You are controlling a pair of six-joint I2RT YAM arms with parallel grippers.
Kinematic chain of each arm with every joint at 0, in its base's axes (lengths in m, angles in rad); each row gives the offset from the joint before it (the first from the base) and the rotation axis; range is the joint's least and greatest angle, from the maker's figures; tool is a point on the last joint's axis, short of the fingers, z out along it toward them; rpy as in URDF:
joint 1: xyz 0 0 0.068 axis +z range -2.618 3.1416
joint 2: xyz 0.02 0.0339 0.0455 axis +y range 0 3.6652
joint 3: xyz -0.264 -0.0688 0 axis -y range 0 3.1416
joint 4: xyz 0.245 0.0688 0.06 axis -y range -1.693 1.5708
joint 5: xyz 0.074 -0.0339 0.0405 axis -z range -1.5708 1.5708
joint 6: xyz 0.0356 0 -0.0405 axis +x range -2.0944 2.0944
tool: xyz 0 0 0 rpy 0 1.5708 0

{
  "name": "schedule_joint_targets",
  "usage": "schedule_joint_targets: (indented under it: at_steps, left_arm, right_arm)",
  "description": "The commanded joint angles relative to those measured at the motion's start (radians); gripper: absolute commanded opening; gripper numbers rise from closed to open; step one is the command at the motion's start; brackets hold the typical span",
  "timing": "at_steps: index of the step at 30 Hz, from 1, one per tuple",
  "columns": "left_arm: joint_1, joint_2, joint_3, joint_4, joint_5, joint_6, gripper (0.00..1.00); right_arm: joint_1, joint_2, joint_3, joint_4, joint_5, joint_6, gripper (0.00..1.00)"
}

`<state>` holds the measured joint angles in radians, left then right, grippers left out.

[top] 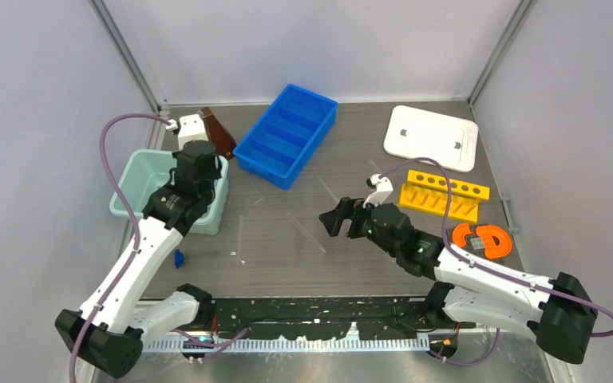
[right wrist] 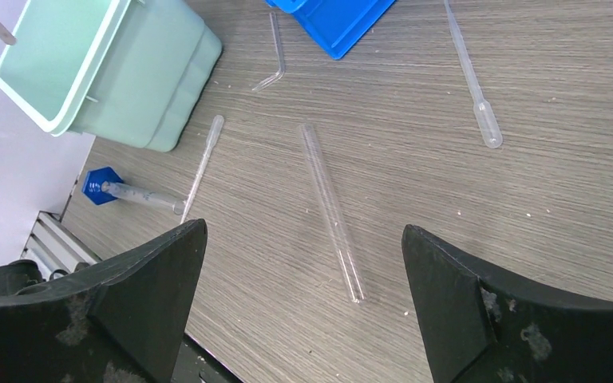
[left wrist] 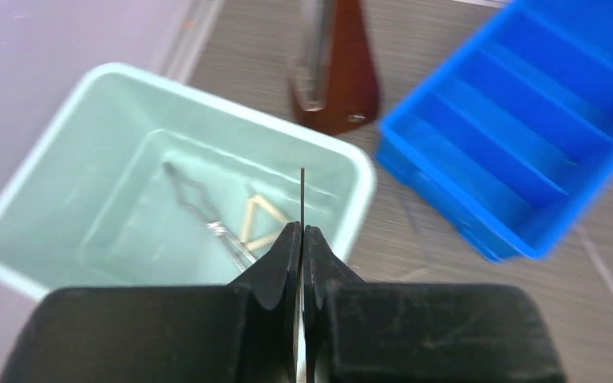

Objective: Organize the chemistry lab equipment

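Observation:
My left gripper (left wrist: 302, 230) hangs over the teal bin (left wrist: 40, 199), shut on a thin rod (left wrist: 302, 191) that sticks out past its tips. Silver tongs (left wrist: 203, 211) and a pale triangle (left wrist: 259, 223) lie in the bin. My right gripper (right wrist: 303, 231) stands wide open and empty well above the table, with a clear glass tube (right wrist: 331, 207) lying below between its fingers. Around it lie a pipette (right wrist: 471, 80), a second pipette (right wrist: 201, 163), a bent glass tube (right wrist: 275, 56) and a blue-capped tube (right wrist: 120, 190).
A blue divided tray (top: 287, 134) sits at the back centre, with a brown object (top: 217, 132) to its left. The white lid (top: 431, 137), the yellow holed rack (top: 443, 198) and an orange piece (top: 483, 241) are on the right.

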<state>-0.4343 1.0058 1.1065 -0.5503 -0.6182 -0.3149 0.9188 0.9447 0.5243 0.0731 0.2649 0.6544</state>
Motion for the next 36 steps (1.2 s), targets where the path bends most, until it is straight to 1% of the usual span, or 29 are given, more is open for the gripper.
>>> schedule_joint_targets:
  at_steps: [1,3,5,11,14,15,19,22,24,30,31,36]
  left_arm:
    - [0.075,-0.018,-0.087,0.174,-0.255,0.063,0.00]
    - [0.120,-0.007,-0.120,0.207,-0.275,0.039,0.00]
    - [0.177,0.011,-0.140,0.203,-0.272,-0.017,0.00]
    - [0.318,0.057,-0.218,0.208,-0.097,-0.199,0.00]
    - [0.356,0.093,-0.205,0.155,-0.077,-0.257,0.00]
    - [0.361,0.104,-0.199,0.135,-0.087,-0.280,0.02]
    - [0.384,0.132,-0.176,0.051,-0.103,-0.365,0.11]
    - [0.390,0.138,-0.165,0.013,-0.094,-0.393,0.21]
    - [0.394,0.135,-0.149,-0.014,-0.095,-0.407,0.26]
    - [0.393,0.079,-0.115,-0.040,-0.073,-0.392,0.35]
    - [0.394,0.064,-0.114,-0.038,-0.059,-0.383,0.39]
    - [0.394,-0.028,-0.125,0.008,0.079,-0.301,0.68]
  right_arm:
    - [-0.003,-0.042,-0.007,0.009,0.025,0.008,1.00]
    - [-0.003,-0.047,-0.010,0.002,0.026,0.012,1.00]
    - [-0.003,-0.052,-0.010,-0.006,0.027,0.014,1.00]
    - [-0.003,-0.064,-0.014,-0.017,0.035,0.013,1.00]
    - [-0.003,-0.069,-0.013,-0.025,0.036,0.014,1.00]
    - [-0.003,-0.070,-0.013,-0.030,0.042,0.015,1.00]
    - [-0.003,-0.084,-0.012,-0.057,0.078,0.015,1.00]
    - [-0.003,-0.099,-0.009,-0.080,0.100,0.008,1.00]
    - [-0.004,-0.107,-0.008,-0.097,0.109,0.006,1.00]
    - [-0.004,-0.110,-0.006,-0.113,0.123,0.014,1.00]
    - [-0.004,-0.109,-0.006,-0.113,0.124,0.016,1.00]
    - [-0.005,-0.085,0.002,-0.118,0.121,0.036,1.00]
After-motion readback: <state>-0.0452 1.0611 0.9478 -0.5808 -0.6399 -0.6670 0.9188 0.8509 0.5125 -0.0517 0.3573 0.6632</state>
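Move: The left hand, its fingers shut on the dark tweezers, is taking them to the green bin, whose middle lies about 13 cm to its left, 3 cm ahead and some 22 cm below. The brown stand is roughly 15 cm ahead, 1 cm left and 20 cm below; the blue box's middle is some 17 cm ahead, 21 cm right and 25 cm below. From the open right hand, the bin is about 50 cm left, 12 cm ahead and 10 cm lower. Letting go of the tweezers over the green bin, the left hand first swings some 12 cm left across the bin, turning about 35 degrees counter-clockwise, and sinks about 11 cm as it slows. Its fingers begin to part near the bottom and keep opening to over halfway as it lifts back about 3 cm. The empty right hand drifts about 3 cm right, still open. ##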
